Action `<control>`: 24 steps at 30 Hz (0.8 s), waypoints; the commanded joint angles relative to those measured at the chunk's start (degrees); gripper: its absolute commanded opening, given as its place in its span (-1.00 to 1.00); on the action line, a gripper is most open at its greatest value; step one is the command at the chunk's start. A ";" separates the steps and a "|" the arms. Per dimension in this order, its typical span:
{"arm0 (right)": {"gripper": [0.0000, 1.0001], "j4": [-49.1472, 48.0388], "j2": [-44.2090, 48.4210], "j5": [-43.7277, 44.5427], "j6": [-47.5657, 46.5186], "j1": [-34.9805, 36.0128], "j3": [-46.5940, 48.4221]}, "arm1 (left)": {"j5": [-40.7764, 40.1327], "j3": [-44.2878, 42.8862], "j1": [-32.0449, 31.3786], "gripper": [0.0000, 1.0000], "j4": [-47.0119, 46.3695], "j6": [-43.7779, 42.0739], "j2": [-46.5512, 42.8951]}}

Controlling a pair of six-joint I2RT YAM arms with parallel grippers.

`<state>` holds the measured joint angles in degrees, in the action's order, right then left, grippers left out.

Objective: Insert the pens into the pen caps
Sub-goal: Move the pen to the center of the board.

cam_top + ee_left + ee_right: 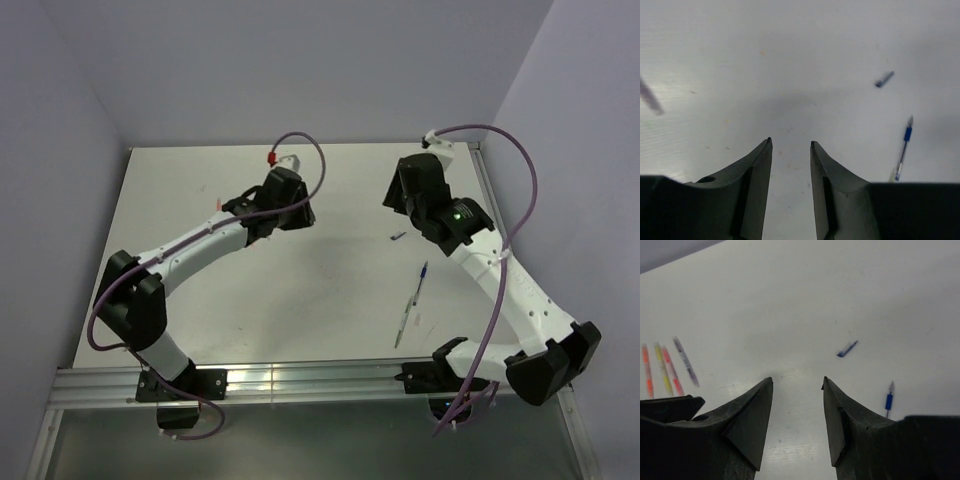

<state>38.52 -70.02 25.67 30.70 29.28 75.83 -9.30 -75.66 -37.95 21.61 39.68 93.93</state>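
Observation:
A blue pen (421, 277) with a clear barrel lies uncapped on the table at the right, also seen in the left wrist view (903, 147) and the right wrist view (888, 400). A dark blue pen cap (397, 237) lies apart from it, farther back (884, 79) (847, 348). An orange pen (647, 371), a yellow pen (662, 369), a red pen (672, 371) and a grey pen (686, 361) lie side by side at the left. My left gripper (790, 142) hovers open and empty over bare table. My right gripper (797, 381) is open and empty, high over the table.
The white table (300, 290) ends at a metal rail (300, 380) along the near side. Grey walls close in the back and both sides. Purple cables loop over both arms. The left arm (200, 245) covers most of the pen row from above.

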 commanded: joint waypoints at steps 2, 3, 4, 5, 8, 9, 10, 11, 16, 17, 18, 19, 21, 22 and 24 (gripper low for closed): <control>0.04 2.97 5.67 0.27 2.26 -4.04 -5.34 | 4.38 0.70 -6.86 -0.22 -4.56 -2.59 1.24; 0.04 2.35 6.47 -1.31 2.26 -5.27 -6.91 | 3.94 -0.62 -8.44 -0.22 -4.03 -2.85 2.13; 0.04 1.48 7.60 -3.41 2.35 -7.11 -7.36 | 4.03 -0.63 -9.84 -0.21 -4.64 -3.73 2.66; 0.04 1.29 8.05 -3.96 2.61 -7.74 -7.63 | 3.77 -0.63 -12.64 -0.20 -4.90 -3.73 3.71; 0.03 1.73 8.23 -4.14 2.09 -8.54 -7.10 | 2.97 -1.07 -17.58 -0.18 -6.22 -4.43 6.25; 0.02 1.82 8.32 -4.05 1.91 -8.62 -6.93 | 2.80 -2.11 -18.72 -0.19 -6.31 -5.05 7.05; 0.02 1.64 8.41 -3.96 1.74 -8.62 -7.10 | 2.36 -2.82 -20.56 -0.18 -5.79 -6.10 7.93; 0.02 1.38 9.02 -3.96 1.47 -8.80 -7.28 | 2.70 -3.61 -21.45 -0.19 -5.70 -6.63 9.33; 0.02 1.12 10.51 -3.87 0.07 -10.03 -8.16 | 5.34 -6.34 -26.45 -0.13 -8.59 -9.27 12.06; 0.02 1.12 11.04 -3.96 -0.11 -10.64 -8.24 | 5.00 -7.65 -27.25 -0.12 -8.68 -9.45 13.55; 0.02 1.12 11.39 -3.87 -0.29 -10.82 -8.24 | 4.82 -8.45 -28.04 -0.11 -8.69 -9.88 14.52; 0.02 0.85 11.74 -3.79 -0.29 -11.08 -8.24 | 4.47 -9.41 -29.53 -0.11 -8.42 -9.89 15.57; 0.02 0.68 12.88 -4.31 0.06 -11.26 -8.16 | 3.33 -12.14 -30.68 -0.11 -7.81 -10.15 18.73; 0.02 0.33 13.32 -4.66 0.24 -11.26 -8.24 | 2.80 -12.75 -31.47 -0.11 -8.07 -10.06 19.70; 0.01 0.06 14.20 -5.19 0.50 -11.35 -8.51 | 1.92 -14.25 -32.27 -0.11 -8.68 -10.32 22.16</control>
<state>40.71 -58.13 21.28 31.27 18.31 67.79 -5.89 -86.72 -68.55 14.90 31.16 113.40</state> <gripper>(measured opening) 0.510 0.445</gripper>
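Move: The green pen lies about 27 cm to the left gripper's right, 19 cm back towards the bases and 16 cm below. The clear cap sits roughly 3 cm to the pen's right and level with it. The blue pen lies some 31 cm right and 8 cm back from the gripper, the blue cap 25 cm right and 4 cm ahead, both on the board. From the right gripper the green pen is about 16 cm back, hardly to its right, and 27 cm down. Sweep the empty left gripper right and back across the board towards the green pen, nearly 30 cm in all, sinking about 6 cm on the way; swing it some 40 degrees clockwise and leave the fingers apart, touching nothing. Meanwhile draw the open right gripper aside to its right, dipping slightly and then rising again. ##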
